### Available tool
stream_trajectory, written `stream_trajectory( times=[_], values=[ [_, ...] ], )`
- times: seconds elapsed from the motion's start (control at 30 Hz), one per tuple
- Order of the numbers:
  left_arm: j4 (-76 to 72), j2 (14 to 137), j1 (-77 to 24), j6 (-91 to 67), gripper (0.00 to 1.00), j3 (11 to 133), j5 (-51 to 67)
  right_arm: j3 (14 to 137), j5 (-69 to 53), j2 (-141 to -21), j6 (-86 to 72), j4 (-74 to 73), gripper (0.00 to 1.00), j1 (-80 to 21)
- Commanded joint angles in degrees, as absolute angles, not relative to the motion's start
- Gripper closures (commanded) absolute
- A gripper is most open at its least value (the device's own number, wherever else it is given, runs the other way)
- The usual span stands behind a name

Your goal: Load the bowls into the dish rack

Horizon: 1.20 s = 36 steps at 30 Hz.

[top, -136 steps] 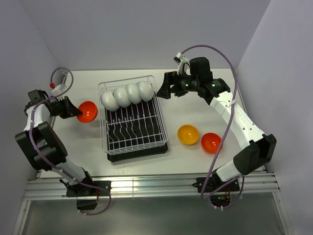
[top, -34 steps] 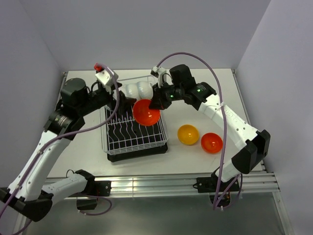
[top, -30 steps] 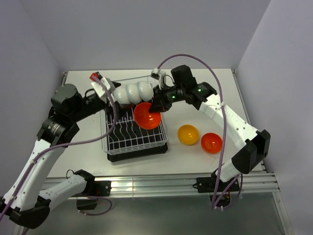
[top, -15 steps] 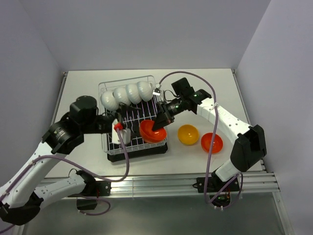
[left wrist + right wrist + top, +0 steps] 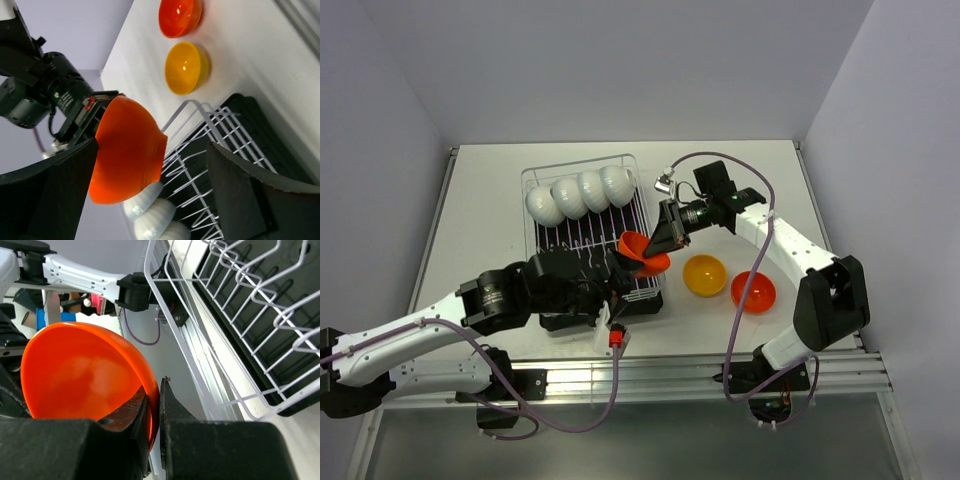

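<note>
My right gripper is shut on the rim of a red-orange bowl, one finger inside and one outside. It holds that bowl tilted over the right front edge of the dish rack. Several white bowls stand on edge along the rack's back. My left gripper is open and holds nothing. It sits high at the rack's front right and looks across at the held bowl. A yellow-orange bowl and another red-orange bowl rest on the table to the right.
The left arm reaches high above the table's near edge in front of the rack. The right arm arches over the two loose bowls. Walls close the table in at the back and on both sides.
The right gripper has taken the red-orange bowl from the left gripper. The left arm has swung from the rack's left side up and across to its front.
</note>
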<state>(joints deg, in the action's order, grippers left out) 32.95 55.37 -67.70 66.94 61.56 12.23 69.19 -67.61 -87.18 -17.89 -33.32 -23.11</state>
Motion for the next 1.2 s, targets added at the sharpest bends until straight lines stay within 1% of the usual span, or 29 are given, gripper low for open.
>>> stream_trajectory(
  times=[0.0,0.2,0.37,0.47,0.5,0.53,0.57,0.6,0.67,0.8,0.83,0.97,1.03,1.07,1.13,1.17],
  values=[
    [25.8,54.8,-69.2,71.4,0.05,60.1,5.4,67.4,-70.4,-84.2,-20.6,-30.7,1.00,-23.5],
    [23.6,55.5,-70.0,73.9,0.04,58.4,2.2,66.9,-68.8,-84.0,-19.7,-31.6,1.00,-24.4],
    [25.8,56.4,-70.1,75.1,0.06,58.2,1.8,67.5,-68.6,-83.5,-19.6,-32.2,1.00,-25.1],
    [27.6,57.6,-70.1,74.4,0.11,58.8,1.5,67.4,-68.3,-83.1,-19.4,-32.3,1.00,-25.5],
    [27.7,57.7,-70.1,74.4,0.15,58.7,1.4,67.3,-68.3,-83.0,-19.3,-32.3,1.00,-25.6],
    [27.6,57.8,-70.1,74.4,0.18,58.6,1.3,67.2,-68.4,-82.9,-19.4,-32.2,1.00,-25.7],
    [27.6,57.8,-70.0,74.4,0.25,58.5,1.2,67.1,-68.4,-82.9,-19.5,-32.1,1.00,-25.8],
    [27.7,58.1,-70.1,74.8,0.28,58.5,1.2,67.2,-68.5,-82.9,-19.5,-32.1,1.00,-25.8],
    [28.1,58.4,-70.0,75.3,0.32,58.4,0.6,67.7,-68.6,-82.9,-19.2,-32.6,1.00,-26.0],
    [27.1,58.4,-70.1,76.5,0.36,57.5,0.3,67.2,-68.5,-82.5,-19.4,-32.2,1.00,-26.6],
    [27.1,58.4,-70.1,76.7,0.36,57.0,0.3,66.7,-68.6,-82.4,-20.2,-31.8,1.00,-26.7],
    [26.6,57.8,-70.1,78.5,0.20,55.7,0.3,66.7,-68.6,-82.2,-20.0,-31.8,1.00,-27.0],
    [26.9,57.8,-70.1,78.7,0.20,55.6,0.3,66.6,-68.4,-82.1,-20.0,-31.9,1.00,-27.1],
    [26.9,58.0,-70.1,79.1,0.23,55.5,-1.9,66.5,-68.3,-82.0,-20.0,-31.9,1.00,-27.1],
    [26.6,58.2,-70.1,79.5,0.27,55.5,-2.6,66.2,-68.3,-82.0,-20.2,-31.6,1.00,-27.1],
    [26.5,58.2,-70.0,79.8,0.32,55.4,-2.8,66.2,-68.3,-82.0,-20.3,-31.6,1.00,-27.1]
  ],
)
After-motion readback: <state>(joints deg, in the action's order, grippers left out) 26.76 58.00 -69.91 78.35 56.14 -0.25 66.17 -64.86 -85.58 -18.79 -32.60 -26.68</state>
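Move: The orange bowl, hanging by its rim from the right fingers, lies about 6 cm ahead of the open left hand and 5 cm to its right, at nearly its height; below, the dish rack's middle is some 10 cm ahead and 9 cm left, and the yellow bowl about 23 cm right, level with it. From the right hand, the left gripper is some 10 cm back and 9 cm left, the yellow bowl roughly 9 cm back and 14 cm right. The left hand, fingers wide and pointing right, reaches about 3 cm forward around the orange bowl, then sinks a little over 2 cm while rolling some 15 degrees so its forward side rises, and its fingers close part way until they clasp the bowl across rim and foot. The right hand keeps its pinch on the rim throughout and eases the bowl about 2 cm back towards the left gripper, sinking about 1 cm and drifting slightly left. ##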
